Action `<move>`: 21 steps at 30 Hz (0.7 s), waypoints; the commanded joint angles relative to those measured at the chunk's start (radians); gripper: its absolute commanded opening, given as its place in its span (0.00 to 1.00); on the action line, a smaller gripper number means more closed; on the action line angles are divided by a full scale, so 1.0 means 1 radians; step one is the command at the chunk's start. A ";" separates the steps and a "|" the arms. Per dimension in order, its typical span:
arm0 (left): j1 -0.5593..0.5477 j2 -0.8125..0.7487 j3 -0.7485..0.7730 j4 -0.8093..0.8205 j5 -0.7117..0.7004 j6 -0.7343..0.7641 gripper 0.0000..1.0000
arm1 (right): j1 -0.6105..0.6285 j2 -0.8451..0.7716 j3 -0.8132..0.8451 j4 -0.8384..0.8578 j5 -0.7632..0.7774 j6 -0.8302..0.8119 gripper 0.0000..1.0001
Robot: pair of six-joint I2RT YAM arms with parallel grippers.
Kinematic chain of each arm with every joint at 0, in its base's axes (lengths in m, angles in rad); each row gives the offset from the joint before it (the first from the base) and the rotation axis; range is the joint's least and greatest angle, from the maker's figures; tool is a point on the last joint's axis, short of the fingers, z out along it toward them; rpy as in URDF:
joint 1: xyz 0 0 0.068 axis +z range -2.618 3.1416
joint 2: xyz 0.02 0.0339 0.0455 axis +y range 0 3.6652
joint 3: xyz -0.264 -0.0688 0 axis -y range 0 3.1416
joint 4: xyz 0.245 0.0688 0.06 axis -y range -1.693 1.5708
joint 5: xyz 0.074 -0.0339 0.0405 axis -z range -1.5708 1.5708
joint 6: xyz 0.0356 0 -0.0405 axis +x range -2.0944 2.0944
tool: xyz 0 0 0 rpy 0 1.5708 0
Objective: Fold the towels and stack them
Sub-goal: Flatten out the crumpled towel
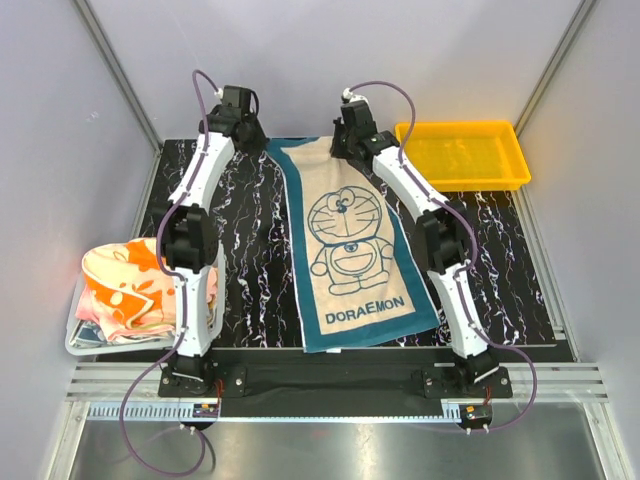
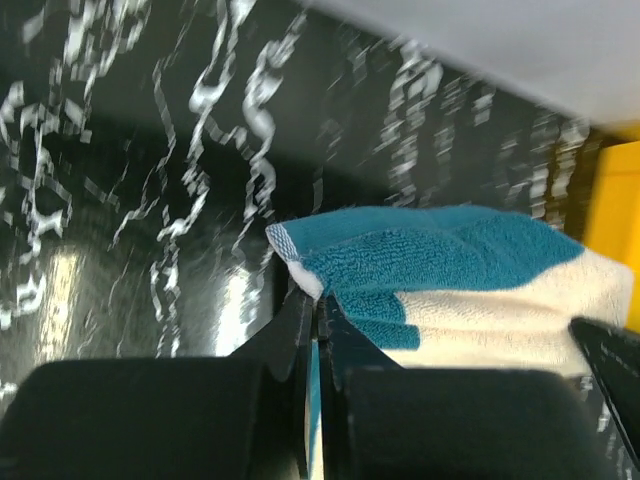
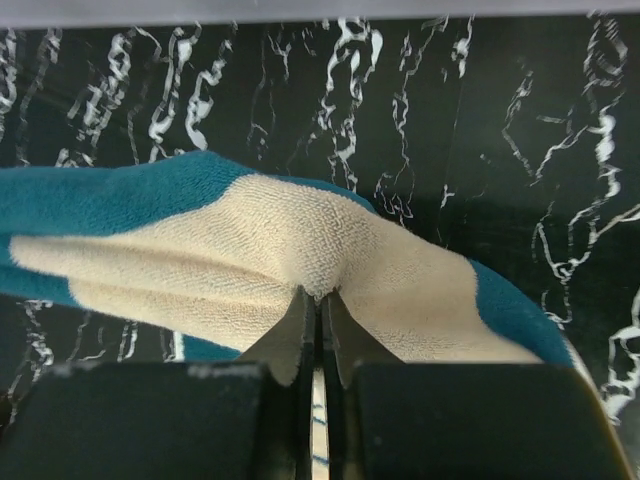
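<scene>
A teal towel (image 1: 350,250) with a cream middle and a Doraemon print lies with its near part on the black marbled table and its far end held up. My left gripper (image 1: 252,137) is shut on its far left corner; in the left wrist view the teal corner (image 2: 420,255) bunches up at the closed gripper (image 2: 318,298). At the far right end of the same towel, my right gripper (image 1: 350,140) is shut too. The right wrist view has cream cloth (image 3: 300,245) puckered into the closed gripper (image 3: 320,295). An orange-and-cream towel (image 1: 130,285) lies crumpled at the left.
The crumpled towel sits with others in a white basket (image 1: 78,342) at the table's left edge. A yellow tray (image 1: 462,155) stands at the back right. Grey walls close in behind and on both sides.
</scene>
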 commanded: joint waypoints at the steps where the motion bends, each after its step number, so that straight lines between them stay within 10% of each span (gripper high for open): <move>1: 0.031 -0.145 -0.086 0.082 -0.022 -0.018 0.00 | -0.024 0.005 0.108 0.080 -0.002 0.019 0.03; 5: 0.017 -0.175 -0.200 0.140 0.001 -0.038 0.00 | -0.027 -0.026 -0.038 0.165 -0.019 0.059 0.07; 8: 0.000 -0.132 -0.176 0.076 0.025 -0.038 0.06 | -0.027 -0.064 -0.129 0.167 -0.035 0.074 0.43; 9: -0.004 -0.131 -0.181 0.057 0.033 -0.043 0.30 | -0.028 -0.094 -0.152 0.163 -0.026 0.076 0.49; 13: -0.076 -0.256 -0.386 0.134 -0.068 -0.035 0.72 | -0.028 -0.254 -0.388 0.210 0.029 0.080 0.76; 21: -0.236 -0.587 -0.857 0.166 -0.300 -0.211 0.92 | -0.039 -0.635 -0.755 0.043 0.172 0.152 0.77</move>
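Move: Both hands already hold the towel's far edge up. For the left hand, the table spot for the far-left corner is about 8 cm below, some 4 cm to its right and 2 cm back. For the right hand, the spot for its part of the edge is about 8 cm below and 2 cm back, straight in line. The Doraemon face lies some 16 cm back from the right hand and 1 cm to its right; the yellow bin's middle is level with that hand, 29 cm to its right. Both hands lower the far edge of the towel about 4 cm towards the table, the left easing back slightly as it sinks, and then the fingers of both spread wide and let go of the cloth. Open, they leave the edge: the left draws back along the towel's left side, ending some 14 cm back and 4 cm to the right of its start, while the right goes about 8 cm back and 8 cm right towards the towel's right border, rising a little late on and turning about 10 degrees clockwise. ##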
